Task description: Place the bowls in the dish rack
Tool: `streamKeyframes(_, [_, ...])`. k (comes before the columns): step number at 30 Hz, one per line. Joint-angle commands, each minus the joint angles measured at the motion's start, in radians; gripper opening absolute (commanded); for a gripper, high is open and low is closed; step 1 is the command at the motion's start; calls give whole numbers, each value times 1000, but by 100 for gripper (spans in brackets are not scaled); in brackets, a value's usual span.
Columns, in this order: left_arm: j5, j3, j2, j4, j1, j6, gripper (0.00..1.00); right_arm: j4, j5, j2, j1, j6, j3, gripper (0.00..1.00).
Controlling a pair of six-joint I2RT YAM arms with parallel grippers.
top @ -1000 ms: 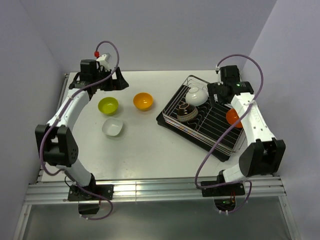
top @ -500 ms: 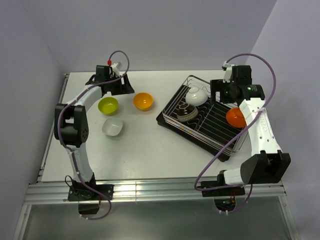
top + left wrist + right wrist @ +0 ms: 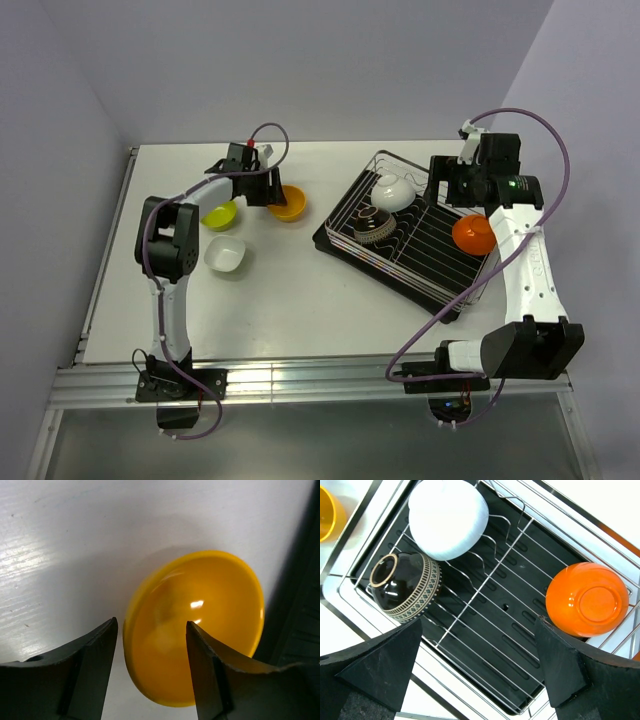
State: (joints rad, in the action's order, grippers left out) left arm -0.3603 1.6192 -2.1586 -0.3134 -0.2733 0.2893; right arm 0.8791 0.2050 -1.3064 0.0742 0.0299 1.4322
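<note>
A yellow-orange bowl [image 3: 290,204] [image 3: 200,620] sits on the table left of the dish rack [image 3: 437,283] [image 3: 520,645]. My left gripper [image 3: 266,190] [image 3: 151,625] stands astride its near rim, one finger outside and one over the inside, a sliver of table showing beside the outer finger. A lime green bowl [image 3: 219,215] lies partly under the left arm, and a white bowl [image 3: 225,255] sits in front of it. In the rack lie a white bowl [image 3: 390,190] [image 3: 447,517], a dark ribbed bowl [image 3: 372,225] [image 3: 405,587] and a deep orange bowl [image 3: 472,234] [image 3: 587,600]. My right gripper [image 3: 452,188] [image 3: 477,625] hovers wide open above the rack.
The white table [image 3: 300,310] ends at walls on the left, back and right. The rack lies at an angle on the right half, its black tray edge close to the yellow-orange bowl. The near rows of the rack hold no bowls.
The left arm swung right from behind the green bowl to the yellow-orange bowl and its jaws narrowed. The right arm rose a little, still above the rack.
</note>
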Motion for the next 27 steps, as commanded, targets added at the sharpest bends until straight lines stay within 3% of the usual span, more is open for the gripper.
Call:
streamKeyframes(1, [41,30,-4,-3,-20,2,62,-23,24,42,9,-18,0,100])
streamKeyframes(5, [46,47,-29,-26,-29,14,53,-23,30,44,12,-18,2,100])
streamKeyframes(10, [0,44,-18,-39,-26,42,34,-26,65,44,13,-19,-1,100])
streamKeyframes(17, [-117,4,116,-30,-7,80,17,-83,213,50,13,-22,-30,100])
streamKeyframes(21, [-172,-33,209,-12,13,119,3,-106,292,48,12,-28,-7,100])
streamKeyframes(27, [-291,-113,385,111,28,244,0,-302,430,105,9,-162,-53,100])
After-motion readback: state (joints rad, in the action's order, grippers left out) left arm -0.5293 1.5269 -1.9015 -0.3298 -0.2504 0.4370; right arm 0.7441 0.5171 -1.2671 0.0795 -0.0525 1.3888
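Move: Just right of the left hand, by about 4 cm and roughly 1 cm nearer the base, stands the yellow bowl, its middle some 3 cm below the fingers. The green bowl is about 16 cm to this hand's left and 4 cm back, the white bowl 14 cm left and 15 cm back. The dark brown bowl in the rack is roughly 28 cm right and 7 cm back. From the right hand, the yellow bowl lies about 36 cm left, 14 cm ahead and 23 cm below. Sinking barely 1.5 cm, the left hand closes its part-open fingers across the yellow bowl's left rim, one inside and one outside, then lifts quickly to about 10 cm above its start, easing some 4 cm back towards the base. The right hand, empty and wide open above the rack, waits, then swings about 5 cm left towards that bowl, rising 3 cm as its wrist rolls and turns slightly counter-clockwise. ##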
